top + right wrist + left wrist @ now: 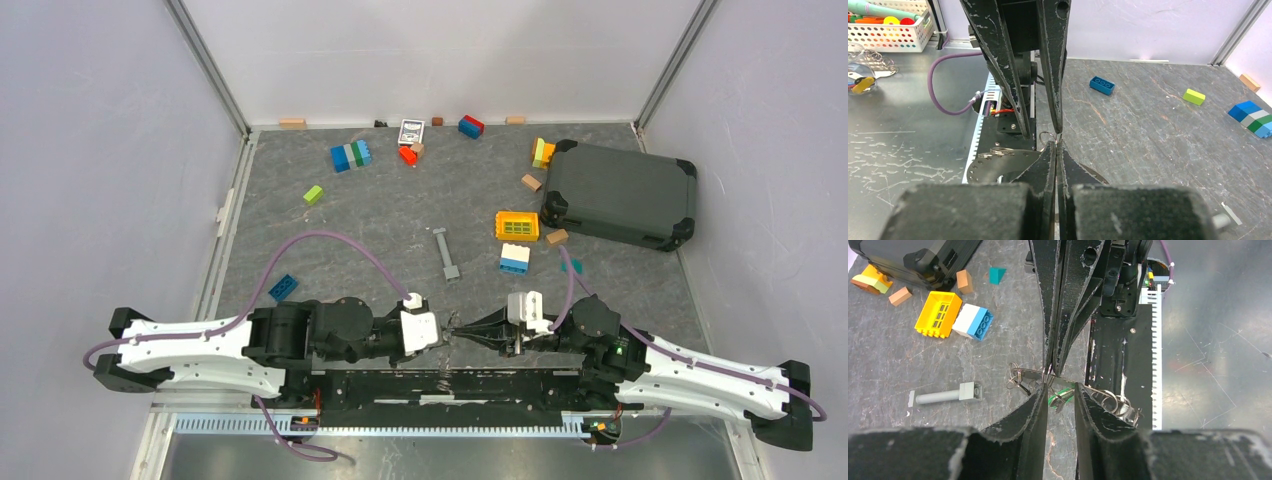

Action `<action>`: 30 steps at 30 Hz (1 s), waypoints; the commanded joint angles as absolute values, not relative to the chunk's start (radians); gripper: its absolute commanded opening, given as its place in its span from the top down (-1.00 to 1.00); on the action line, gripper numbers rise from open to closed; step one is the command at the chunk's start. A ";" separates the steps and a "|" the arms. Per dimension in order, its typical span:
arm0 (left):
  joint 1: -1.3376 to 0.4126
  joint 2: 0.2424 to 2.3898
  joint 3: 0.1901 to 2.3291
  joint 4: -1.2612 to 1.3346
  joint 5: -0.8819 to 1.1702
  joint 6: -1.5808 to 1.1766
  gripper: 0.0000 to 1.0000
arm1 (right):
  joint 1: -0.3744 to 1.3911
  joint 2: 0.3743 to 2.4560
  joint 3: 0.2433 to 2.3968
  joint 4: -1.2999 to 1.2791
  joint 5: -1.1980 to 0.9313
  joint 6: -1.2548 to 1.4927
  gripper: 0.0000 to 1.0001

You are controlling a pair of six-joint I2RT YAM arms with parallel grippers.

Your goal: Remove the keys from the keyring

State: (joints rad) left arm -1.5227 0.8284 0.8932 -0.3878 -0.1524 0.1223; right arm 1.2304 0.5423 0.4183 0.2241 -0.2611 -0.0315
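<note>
High over the near middle of the table, my two grippers meet tip to tip. The keyring (pixel 1018 376) is a thin silver wire ring with more loops and silver keys (pixel 1113 401) strung along it, hanging off the table. My right gripper (pixel 1052 372) comes in from the top of the left wrist view and is shut on the keyring (pixel 1044 134). My left gripper (pixel 1060 387) has its jaws a small way apart, with the green-headed key (pixel 1059 396) spanning the gap between them. Seen from above, the left gripper (pixel 447 336) faces the right gripper (pixel 462 335).
A long grey plastic bar (pixel 446 253) lies just beyond the grippers. A yellow grid block (pixel 517 225) and a white-and-blue brick (pixel 515 259) sit right of it, before a dark case (pixel 620 193). A blue brick (pixel 283 287) lies left. Other bricks are scattered along the back wall.
</note>
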 commanded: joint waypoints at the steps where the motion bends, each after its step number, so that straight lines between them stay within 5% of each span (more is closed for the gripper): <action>1: -1.526 0.833 0.892 -0.346 -0.138 0.092 0.36 | 1.231 0.526 0.424 0.296 -0.254 -0.037 1.00; 30: -1.525 0.852 0.836 -0.318 -0.142 0.075 0.85 | 1.232 0.506 0.404 0.349 -0.254 -0.006 1.00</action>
State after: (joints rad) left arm -1.5227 0.8463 0.8543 -0.3725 -0.1516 0.1081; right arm 1.2304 0.5243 0.4007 0.2321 -0.2604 -0.0223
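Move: The small wire ring at my right fingertips is what my left hand goes for: roughly 1 cm ahead, 1 cm to the right and 2 cm below it. From my right hand it sits level fore and aft, about 1 cm left and 1 cm lower. The keyring's disc has its middle some 2 cm back, 2 cm right and 4 cm below my left hand; the grey bar lies on the table about 14 cm ahead, 2 cm right and 25 cm down. I sink my left hand about 2 cm, slowly at first and then faster, down beside my right fingertips to the small wire ring. On the way I close its partly open fingers almost fully on the wire, with no real turn of the wrist. My right hand stays practically in place and keeps its fingers shut, holding the keyring up. ##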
